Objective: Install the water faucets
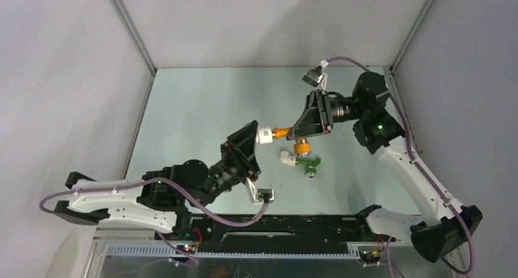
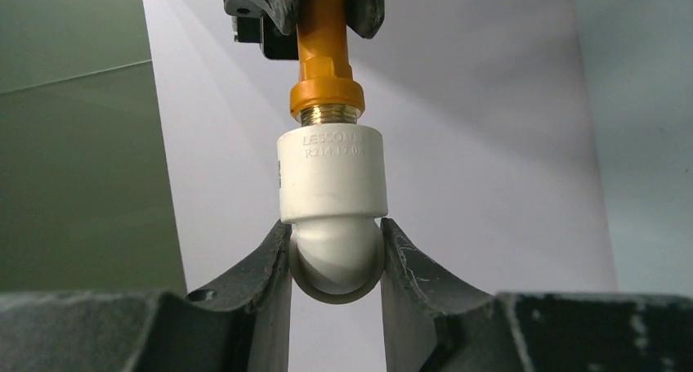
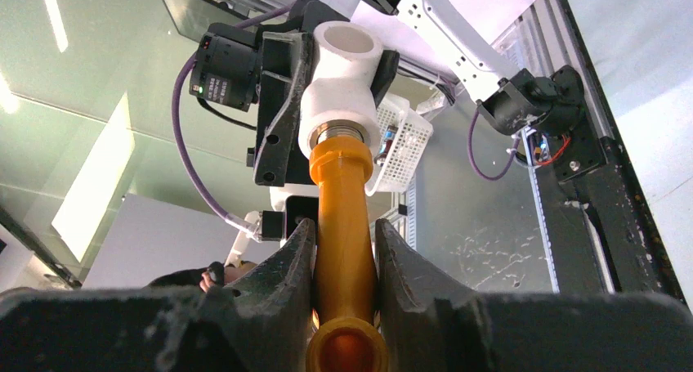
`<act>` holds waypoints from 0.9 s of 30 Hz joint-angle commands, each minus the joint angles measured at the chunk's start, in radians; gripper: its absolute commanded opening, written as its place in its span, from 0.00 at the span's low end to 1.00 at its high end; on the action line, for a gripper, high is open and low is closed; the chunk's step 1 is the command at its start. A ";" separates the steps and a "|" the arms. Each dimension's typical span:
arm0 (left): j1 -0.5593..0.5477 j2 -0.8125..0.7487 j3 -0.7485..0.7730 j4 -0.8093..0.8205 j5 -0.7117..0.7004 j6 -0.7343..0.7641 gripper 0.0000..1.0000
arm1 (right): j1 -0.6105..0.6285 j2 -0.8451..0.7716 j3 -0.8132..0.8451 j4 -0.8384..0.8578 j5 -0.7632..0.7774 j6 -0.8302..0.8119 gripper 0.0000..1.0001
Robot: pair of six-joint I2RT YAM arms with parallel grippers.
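The orange water faucet (image 1: 282,132) hangs above the table between both arms. My right gripper (image 1: 308,124) is shut on its body (image 3: 343,217), and its knob (image 1: 301,148) points down. Its brass thread sits in the mouth of a white elbow fitting (image 2: 331,188). My left gripper (image 2: 335,262) is shut on the rounded bend of that elbow (image 1: 265,135). The green water faucet (image 1: 310,163) lies on the table just below them, with a second white elbow (image 1: 286,160) at its left end.
Grey walls and slanted metal frame posts (image 1: 131,27) close in the pale green table (image 1: 201,107). A black rail (image 1: 293,226) runs along the near edge. A white plastic basket (image 3: 402,139) shows behind the left arm in the right wrist view.
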 commanded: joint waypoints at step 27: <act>-0.039 -0.039 -0.054 0.102 -0.022 -0.070 1.00 | -0.032 0.000 0.011 -0.102 0.047 -0.102 0.00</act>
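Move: The left hand pinches the white elbow, whose middle sits right at its fingertips, about 1 cm to its right. The orange faucet, joined to that elbow, has its middle some 7 cm to the left hand's right, 1 cm back and 1 cm lower; it sits in the right hand's own fingers, with the elbow about 6 cm to that hand's left. The finished green faucet lies on the table roughly 40 cm below, 8 cm ahead and 5 cm right of the right hand. Nearly still at first, with only a tiny roll, the left hand keeps the white elbow pinched on the orange faucet's threaded end; then its fingers open fully, let go of the elbow, and the hand sinks about 2.5 cm, easing back about 1 cm. The right hand keeps its grip on the orange faucet throughout, drifting about 1 cm forward and down late on. ##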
